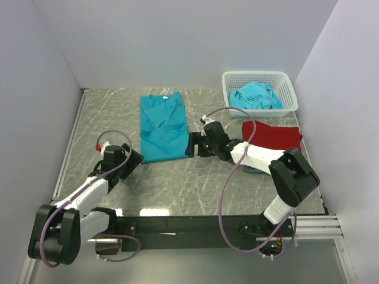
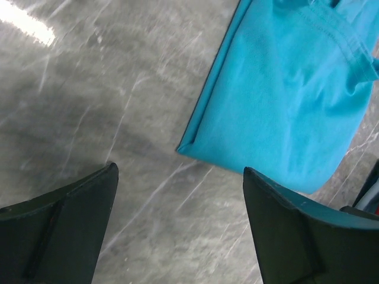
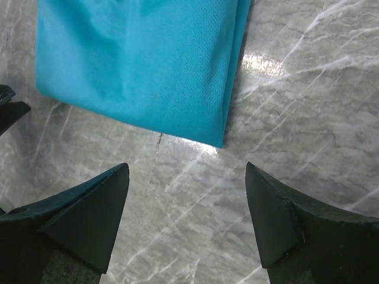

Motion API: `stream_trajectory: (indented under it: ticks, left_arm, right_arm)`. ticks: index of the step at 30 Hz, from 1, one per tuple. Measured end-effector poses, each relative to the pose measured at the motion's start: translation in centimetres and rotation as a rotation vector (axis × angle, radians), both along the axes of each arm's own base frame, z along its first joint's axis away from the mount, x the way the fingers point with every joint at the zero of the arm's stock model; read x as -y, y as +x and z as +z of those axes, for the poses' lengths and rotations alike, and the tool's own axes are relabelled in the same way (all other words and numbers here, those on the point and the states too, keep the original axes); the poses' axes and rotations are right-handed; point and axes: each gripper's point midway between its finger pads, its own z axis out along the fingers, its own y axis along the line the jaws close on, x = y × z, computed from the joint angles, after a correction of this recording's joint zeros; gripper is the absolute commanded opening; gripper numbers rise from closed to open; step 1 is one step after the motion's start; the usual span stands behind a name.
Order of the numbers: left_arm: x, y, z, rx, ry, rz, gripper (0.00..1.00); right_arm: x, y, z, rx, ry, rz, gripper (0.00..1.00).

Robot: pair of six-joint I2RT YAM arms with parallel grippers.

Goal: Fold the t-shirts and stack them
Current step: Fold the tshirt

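Note:
A teal t-shirt (image 1: 162, 127) lies folded into a long strip on the marble table, collar toward the back wall. My left gripper (image 1: 135, 157) stands open just off its near left corner; in the left wrist view that corner of the t-shirt (image 2: 284, 89) lies ahead of the empty left gripper (image 2: 179, 168). My right gripper (image 1: 192, 145) is open beside the near right corner, and the right wrist view shows the t-shirt's hem (image 3: 136, 65) just beyond the empty right gripper (image 3: 187, 165). A folded red t-shirt (image 1: 272, 136) lies at the right.
A white lattice basket (image 1: 254, 74) at the back right holds crumpled teal t-shirts (image 1: 256, 96). The right arm reaches across in front of the red t-shirt. Walls close in the table on three sides. A black rail runs along the near edge.

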Motion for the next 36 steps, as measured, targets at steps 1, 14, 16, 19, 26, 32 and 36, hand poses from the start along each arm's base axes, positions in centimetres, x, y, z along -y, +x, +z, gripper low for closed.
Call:
stream_trajectory:
  ticks: [1, 14, 16, 19, 26, 32, 36]
  left_arm:
    - [0.0, 0.3, 0.0, 0.003, 0.001, -0.001, 0.9]
    - [0.7, 1.8, -1.8, -0.044, 0.025, -0.056, 0.31]
    - [0.8, 2.1, -1.9, -0.046, 0.026, -0.06, 0.28]
    - [0.9, 2.3, -2.0, -0.046, 0.023, -0.067, 0.25]
    - [1.6, 2.9, -2.2, -0.047, 0.001, -0.095, 0.1]
    - [2.1, 3.1, -2.3, -0.043, -0.009, -0.124, 0.01]
    - [2.3, 3.2, -2.3, -0.04, -0.007, -0.139, 0.01]
  right_arm:
    - [-0.1, 0.1, -0.1, -0.004, 0.0, -0.002, 0.84]
    - [-0.6, 0.7, -2.4, -0.067, -0.043, -0.009, 0.71]
    - [-0.7, 0.8, -2.5, -0.07, -0.045, -0.01, 0.69]
    - [-0.7, 0.8, -2.8, -0.079, -0.049, -0.011, 0.68]
    - [-0.7, 0.8, -3.4, -0.098, -0.056, -0.017, 0.63]
    - [-1.0, 0.6, -3.8, -0.12, -0.049, -0.012, 0.55]
    - [-1.2, 0.7, -4.4, -0.137, -0.05, -0.008, 0.54]
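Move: The folded teal t-shirt's near-left corner is close to the left hand, about 4 cm ahead, 2 cm to the right and 3 cm below; the shirt's middle is roughly 17 cm ahead of that hand and 10 cm right. Its near-right corner is some 3 cm ahead of the right hand, level with it sideways and about 6 cm below. The red stack is around 30 cm to the right hand's right and 7 cm ahead. The left fingers, wide open at first, shut on the shirt's near-left corner as that hand slides about 4 cm forward and right while sinking some 2 cm, turning slightly clockwise. The right hand drops about 4 cm almost straight down towards the near-right corner, tipping a little further down and closing to just over half open, without pinching yet. ##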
